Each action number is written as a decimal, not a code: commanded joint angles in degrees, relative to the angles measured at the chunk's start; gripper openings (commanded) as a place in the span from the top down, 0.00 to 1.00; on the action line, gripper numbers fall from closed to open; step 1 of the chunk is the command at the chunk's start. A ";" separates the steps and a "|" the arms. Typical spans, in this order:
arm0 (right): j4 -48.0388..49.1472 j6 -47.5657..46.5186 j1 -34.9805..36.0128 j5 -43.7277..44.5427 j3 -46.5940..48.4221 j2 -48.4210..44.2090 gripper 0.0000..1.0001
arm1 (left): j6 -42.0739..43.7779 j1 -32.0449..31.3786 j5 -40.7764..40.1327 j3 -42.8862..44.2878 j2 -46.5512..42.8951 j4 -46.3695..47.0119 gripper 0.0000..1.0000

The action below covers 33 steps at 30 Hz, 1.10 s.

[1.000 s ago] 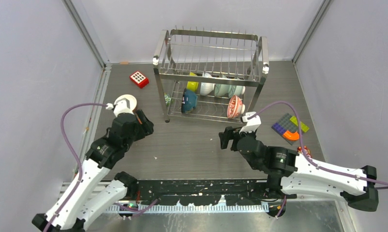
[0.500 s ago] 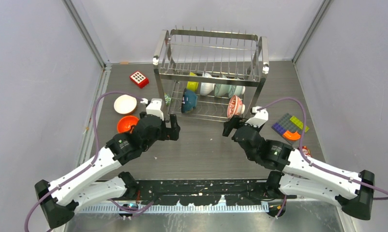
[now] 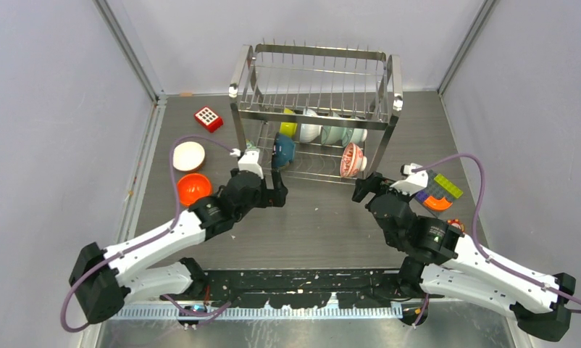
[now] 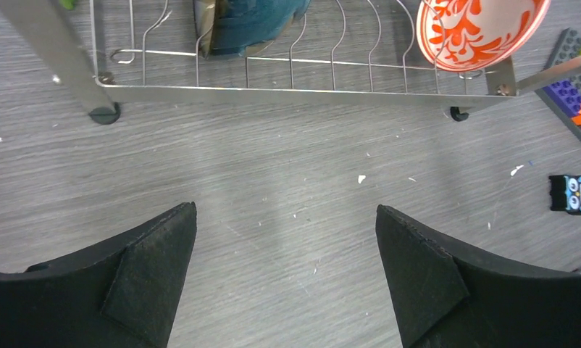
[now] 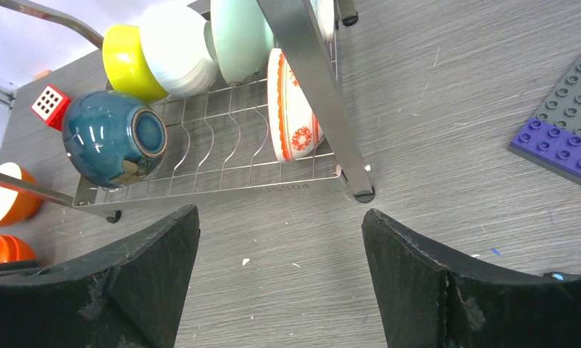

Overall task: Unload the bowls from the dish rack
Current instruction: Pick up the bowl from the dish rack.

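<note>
The steel dish rack (image 3: 313,109) stands at the back of the table. Its lower tier holds a yellow bowl (image 3: 288,127), a white bowl (image 3: 308,129), a pale teal bowl (image 3: 338,134), a dark blue bowl (image 3: 282,151) and a red-and-white patterned bowl (image 3: 352,159). To the left, on the table, lie a white bowl (image 3: 187,155) and an orange bowl (image 3: 193,188). My left gripper (image 4: 284,210) is open and empty, just before the rack's front rail (image 4: 273,93) below the dark blue bowl (image 4: 248,25). My right gripper (image 5: 280,212) is open and empty near the rack's right front leg, facing the patterned bowl (image 5: 291,109).
A red square block with white dots (image 3: 209,118) sits left of the rack. Flat toy bricks (image 3: 434,190) lie at the right, with a small owl figure (image 4: 574,194) near them. Grey walls close in the table on three sides.
My left gripper let go of the orange bowl beside the white one, opened wide and swung right to the rack's front. My right gripper moved right and toward the rack's right leg.
</note>
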 commanded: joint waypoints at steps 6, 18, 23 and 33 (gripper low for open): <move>0.51 -0.98 -0.05 0.33 -1.18 -2.92 0.15 | 1.32 -3.03 7.30 7.26 13.70 18.45 0.18; -4.94 0.07 -0.14 6.54 -2.19 -10.96 0.16 | 7.68 -9.43 7.55 8.15 30.90 50.61 0.23; -2.87 -2.95 -0.14 4.30 -2.10 -11.59 0.16 | 12.70 -9.51 6.72 12.32 38.17 56.38 0.25; -2.75 -3.54 -0.15 0.03 -2.32 -13.11 0.16 | 13.41 -7.31 13.67 17.69 45.14 57.79 0.34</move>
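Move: The patterned bowl stands on the rack's lower shelf, about 22 cm to the right of the left hand, 11 cm ahead and some 8 cm below. The blue bowl is about 13 cm straight ahead of that hand, and a green bowl lies some 8 cm beyond the patterned one, both at about its height. From the right hand the patterned bowl is roughly 10 cm ahead, 4 cm left and 12 cm below. Sweeping right some 22 cm along the front of the rack and edging about 5 cm forward, the left hand passes the blue bowl and comes up in front of the patterned bowl. Its wrist turns clockwise and tips up some 20 degrees, its left side sinking, while the open fingers narrow by about a third. The right hand, fingers open, backs off about 4 cm, mostly rightward. ##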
